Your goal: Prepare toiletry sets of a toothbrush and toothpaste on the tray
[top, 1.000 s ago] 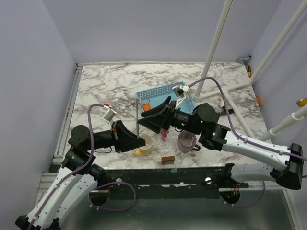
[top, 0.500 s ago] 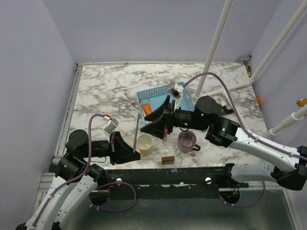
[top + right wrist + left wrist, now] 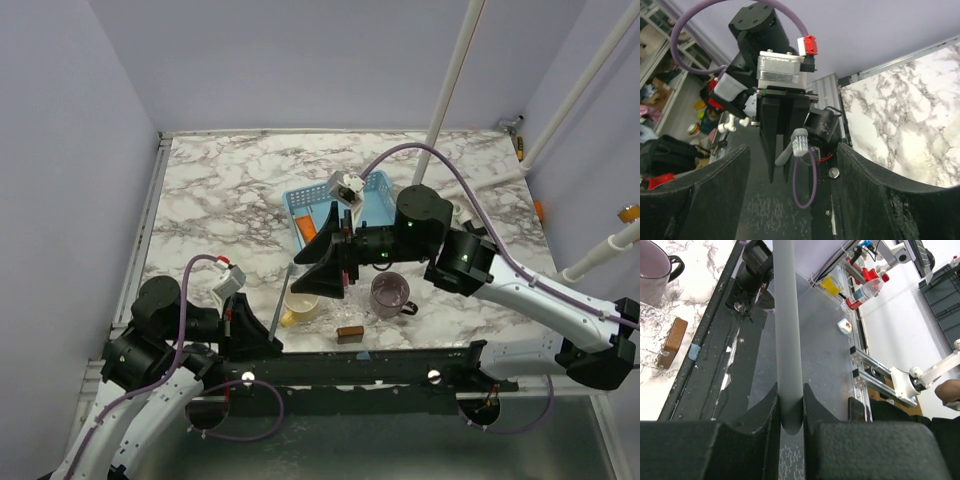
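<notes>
The toothbrush (image 3: 282,305) is a thin grey-blue stick that my left gripper (image 3: 262,338) is shut on at its handle end, near the table's front edge. In the left wrist view the handle (image 3: 788,330) runs straight up from between the jaws of my left gripper (image 3: 790,396). My right gripper (image 3: 302,262) stands wide open, facing the bristle head (image 3: 800,141), which shows between its fingers (image 3: 715,192) without touching them. The light blue tray (image 3: 385,212) lies behind, with an orange toothpaste (image 3: 308,228) inside. A pink toothpaste (image 3: 346,282) shows partly behind my right gripper.
A yellow mug (image 3: 300,306) sits just right of the brush and a purple-grey mug (image 3: 390,296) under my right arm. A small brown block (image 3: 349,333) lies at the front edge, also the brown block (image 3: 672,341) in the left wrist view. White poles (image 3: 450,90) rise at back right.
My left arm has drawn back toward the near edge with the toothbrush, lifting it away from the yellow mug. My right gripper has moved toward the near edge, to the brush head, and opened wider.
</notes>
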Controlling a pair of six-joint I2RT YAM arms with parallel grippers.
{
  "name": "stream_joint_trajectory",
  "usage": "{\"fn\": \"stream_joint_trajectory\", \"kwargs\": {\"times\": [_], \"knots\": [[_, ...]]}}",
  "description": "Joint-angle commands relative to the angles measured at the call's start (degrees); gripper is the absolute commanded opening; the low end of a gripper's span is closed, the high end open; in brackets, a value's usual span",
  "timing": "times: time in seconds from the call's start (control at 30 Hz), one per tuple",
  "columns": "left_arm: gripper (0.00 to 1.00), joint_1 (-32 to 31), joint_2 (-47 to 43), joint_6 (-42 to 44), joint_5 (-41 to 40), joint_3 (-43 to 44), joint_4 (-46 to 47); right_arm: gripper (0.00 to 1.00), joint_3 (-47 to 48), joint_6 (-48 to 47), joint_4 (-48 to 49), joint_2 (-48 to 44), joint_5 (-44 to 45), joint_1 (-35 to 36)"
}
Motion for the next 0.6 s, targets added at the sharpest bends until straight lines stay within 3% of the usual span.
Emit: {"fn": "stream_joint_trajectory", "kwargs": {"times": [0.0, 0.57], "knots": [[0.0, -0.8, -1.3, 2.1, 2.4, 0.1, -2.8, 0.73, 3.7, -0.8, -4.3, 2.8, -6.9, -0.2], [0.0, -3.9, -0.8, 4.0, -0.2, 0.7, -5.1, 0.48, 8.2, -1.6, -8.1, 7.6, -11.8, -0.2]]}}
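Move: The toothbrush stands up and outward from the left fingers. Its head is about 3 cm to the right hand's left, 1 cm ahead and roughly level; from the left hand it is some 9 cm ahead, 3 cm right and 10 cm up. On the table some 30 cm below the right hand, the cream mug sits about 9 cm ahead, straight in line, and the brown block level with the hand, about 10 cm to its right. Down, left and back, some 3 cm in all, the right hand eases its fingertips around the toothbrush head, tipping slightly down and turning about 10 degrees counter-clockwise while its wide-open fingers narrow by about a quarter, still well apart. The left hand keeps its pinch on the handle and draws slowly back about 1.5 cm. ##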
